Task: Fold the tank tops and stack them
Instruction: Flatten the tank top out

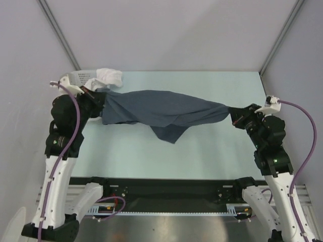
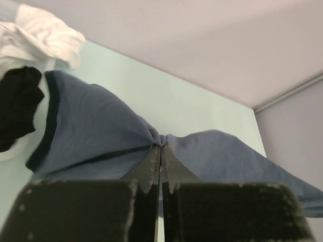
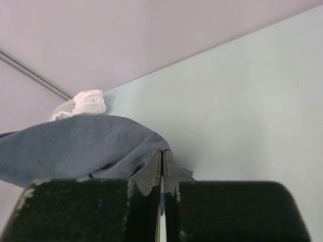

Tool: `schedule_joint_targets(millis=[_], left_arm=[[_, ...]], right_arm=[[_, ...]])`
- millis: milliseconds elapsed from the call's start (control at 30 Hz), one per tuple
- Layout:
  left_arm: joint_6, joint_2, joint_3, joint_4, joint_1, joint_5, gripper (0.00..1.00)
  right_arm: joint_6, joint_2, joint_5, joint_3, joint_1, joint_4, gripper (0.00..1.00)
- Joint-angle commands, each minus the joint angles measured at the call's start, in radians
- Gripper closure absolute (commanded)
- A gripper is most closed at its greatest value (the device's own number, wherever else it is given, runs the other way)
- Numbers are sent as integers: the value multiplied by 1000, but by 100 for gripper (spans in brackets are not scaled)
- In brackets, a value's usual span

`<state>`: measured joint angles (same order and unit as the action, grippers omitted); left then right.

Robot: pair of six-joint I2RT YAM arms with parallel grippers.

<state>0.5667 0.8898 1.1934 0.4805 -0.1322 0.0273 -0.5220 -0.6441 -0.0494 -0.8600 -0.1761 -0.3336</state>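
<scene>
The slate-blue tank top (image 1: 161, 111) hangs stretched between both grippers above the table, one corner drooping down in the middle. My left gripper (image 1: 99, 99) is shut on its left end, which shows bunched at the fingertips in the left wrist view (image 2: 101, 131). My right gripper (image 1: 233, 114) is shut on its right end, seen in the right wrist view (image 3: 86, 143). The black tank top (image 2: 17, 103) lies bunched at the far left by the basket.
The white lattice basket (image 1: 81, 78) stands at the back left corner with a white cloth (image 1: 110, 76) draped on it. Grey walls close in the table on three sides. The pale green table (image 1: 212, 146) lies under the stretched top.
</scene>
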Motion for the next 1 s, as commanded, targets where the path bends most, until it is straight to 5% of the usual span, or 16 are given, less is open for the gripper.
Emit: schedule_joint_targets(millis=[0, 267, 467, 633, 767, 900, 967], left_arm=[[-37, -26, -9, 79, 19, -86, 100], [10, -46, -277, -44, 22, 112, 100], [48, 84, -341, -132, 22, 166, 100], [90, 262, -229, -207, 22, 123, 100], [91, 501, 14, -200, 20, 101, 98], [3, 788, 257, -71, 20, 185, 68], [-8, 813, 317, -5, 16, 163, 19]], right_arm=[[40, 6, 11, -27, 20, -76, 100], [40, 18, -72, 45, 27, -107, 100], [22, 54, -58, 153, 27, -102, 100], [19, -5, -64, 141, 26, -58, 100], [17, -153, -3, 56, 29, -59, 100], [13, -268, 31, 4, 32, -74, 100], [4, -290, 17, 7, 33, -64, 100]])
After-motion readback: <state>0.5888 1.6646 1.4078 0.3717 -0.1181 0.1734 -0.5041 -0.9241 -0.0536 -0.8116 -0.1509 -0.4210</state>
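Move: Both hands hold the tank top stretched between them, its middle about 22 cm to the left hand's right, 2 ahead and 9 lower. Bare table for its left end lies some 35 cm below that hand, 6 ahead and 4 right; the basket stands about 18 ahead and 20 left, 31 lower, the white cloth on its corner 27 ahead, 7 left and 24 lower. From the right hand, table for the other end is about 4 ahead, straight below by 29. Downward first: after a tiny lift and draw back, the left hand lowers its pinched end towards the table by nearly 20 cm, tipping its fingers down some 25 degrees, then sweeps forward about 17 cm and opens on the way, letting go of the cloth. The right hand keeps its pinch, sinking about 12 cm while its fingers tip down similarly, easing slightly back and then forward. ##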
